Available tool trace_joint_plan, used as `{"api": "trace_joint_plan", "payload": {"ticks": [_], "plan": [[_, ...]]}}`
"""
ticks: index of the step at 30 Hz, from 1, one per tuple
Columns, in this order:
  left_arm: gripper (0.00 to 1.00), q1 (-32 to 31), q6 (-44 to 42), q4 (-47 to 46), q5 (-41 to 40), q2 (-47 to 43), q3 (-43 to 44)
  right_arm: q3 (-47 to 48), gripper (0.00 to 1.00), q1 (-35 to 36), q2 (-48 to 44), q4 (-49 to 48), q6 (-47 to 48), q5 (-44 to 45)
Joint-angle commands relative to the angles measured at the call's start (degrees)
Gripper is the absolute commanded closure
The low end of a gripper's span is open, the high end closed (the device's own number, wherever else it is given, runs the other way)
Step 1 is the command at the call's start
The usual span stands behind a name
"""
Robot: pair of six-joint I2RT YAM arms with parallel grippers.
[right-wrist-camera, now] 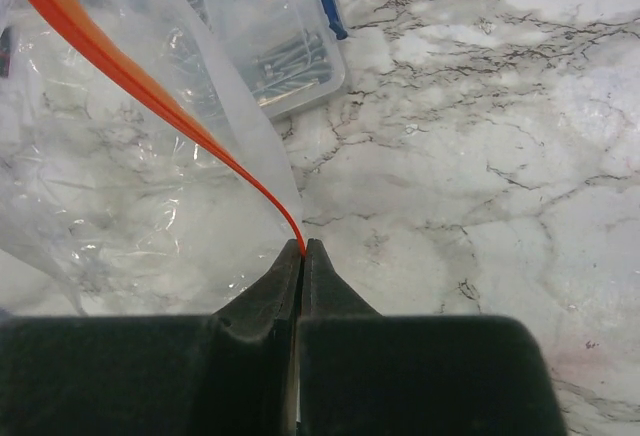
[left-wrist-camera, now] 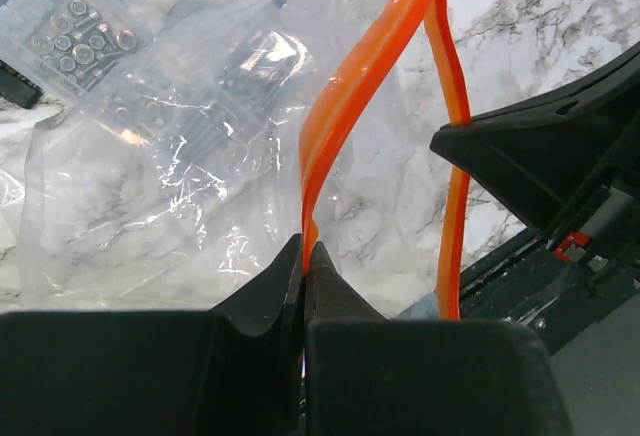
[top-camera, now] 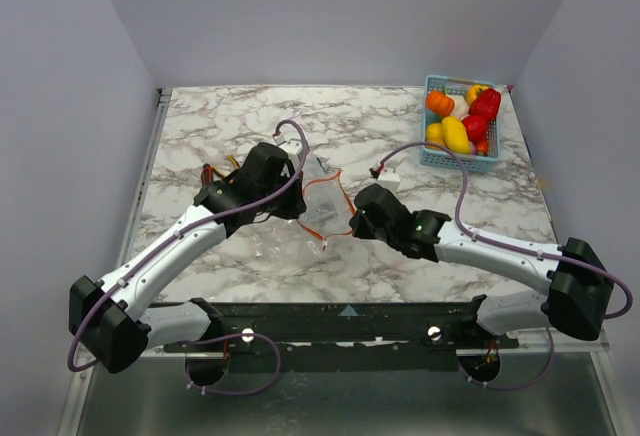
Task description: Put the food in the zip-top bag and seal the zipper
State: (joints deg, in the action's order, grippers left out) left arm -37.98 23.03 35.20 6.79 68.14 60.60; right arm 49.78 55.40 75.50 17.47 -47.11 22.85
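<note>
The zip-top bag (top-camera: pixel 318 206) hangs crinkled between my two arms at mid-table, clear plastic (left-wrist-camera: pixel 180 186) with nothing visible inside. Its zipper (left-wrist-camera: pixel 335 121) is an orange strip; a second orange strip (left-wrist-camera: pixel 455 216) runs apart from it, so the mouth gapes. My left gripper (left-wrist-camera: pixel 305 253) is shut on the nearer strip. My right gripper (right-wrist-camera: pixel 302 248) is shut on the other strip, partway along it. The food (top-camera: pixel 456 134), yellow, orange and red toy pieces, lies in the blue basket (top-camera: pixel 458 163) at the far right, away from both grippers.
A rigid clear box of screws (right-wrist-camera: pixel 290 56) with a blue latch stands just behind the bag, also seen through the plastic as the box (left-wrist-camera: pixel 75 26). The right arm's dark body (left-wrist-camera: pixel 560 156) is close beside my left gripper. Grey walls enclose the marble table (top-camera: pixel 500 216).
</note>
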Motion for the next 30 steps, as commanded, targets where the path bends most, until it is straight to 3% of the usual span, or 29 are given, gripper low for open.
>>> {"api": "trace_joint_plan", "payload": {"ticks": [1, 9, 11, 13, 16, 19, 21, 22, 27, 30], "plan": [[1.00, 0.49, -1.62, -0.81, 0.79, -2.59, -0.35, -0.30, 0.99, 0.18, 0.07, -0.35, 1.24, -0.08], [1.00, 0.45, -0.70, -1.45, 7.78, -0.49, -0.71, 1.54, 0.97, 0.22, -0.02, 0.28, 3.23, -5.65], [1.00, 0.47, -0.61, -1.41, 8.08, -0.16, -0.60, 2.91, 0.83, 0.23, -0.49, 2.12, 3.69, -6.24], [1.00, 0.47, -0.61, -1.07, 8.20, 0.05, -0.36, 4.22, 0.64, 0.18, -1.61, 3.32, 4.58, -6.93], [1.00, 0.48, -0.70, -0.92, 7.83, 0.06, -0.39, 5.50, 0.50, 0.23, -4.20, 3.58, 5.36, -7.38], [1.00, 0.46, -0.71, -0.93, 7.50, 0.34, -0.55, 8.95, 0.22, 0.15, -6.31, 7.79, 6.16, -5.13], [1.00, 0.52, -0.70, -0.84, 7.67, 0.88, -0.32, 11.30, 0.16, 0.17, -7.36, 10.36, 6.66, -2.98], [1.00, 0.56, -0.64, -0.76, 7.92, 1.09, -0.25, 12.59, 0.07, 0.17, -7.80, 12.06, 6.64, -0.97], [1.00, 0.58, -0.70, -0.51, 8.01, 2.13, -0.11, 17.71, 0.00, -0.14, -8.22, 20.16, 4.90, 14.04], [1.00, 0.57, -0.88, 0.01, 7.89, 2.39, 0.19, 19.57, 0.00, -4.56, -7.35, 21.64, 6.13, 17.13]]}}
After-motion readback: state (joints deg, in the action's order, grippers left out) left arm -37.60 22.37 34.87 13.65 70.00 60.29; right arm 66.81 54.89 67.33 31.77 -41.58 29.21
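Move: The zip-top bag's orange-edged mouth is already stretched between both shut hands, its middle about 5 cm left of the right hand and 5 cm right of the left, a little below the left. The food basket stands some 35 cm ahead, 31 cm right and 8 cm below the right hand; from the left hand, 35 ahead, 42 right and lower. Under the bag, the clear parts box lies about 16 cm ahead, 10 left of the right hand. The bag's right rim is let go: the right hand first eases a centimetre or so left and back, giving slack, then its fingers spread wide and it rises about 13 cm off the rim, swinging right and slightly forward near the end. The left hand keeps its pinch on the opposite rim, easing back and right about 1 cm. ##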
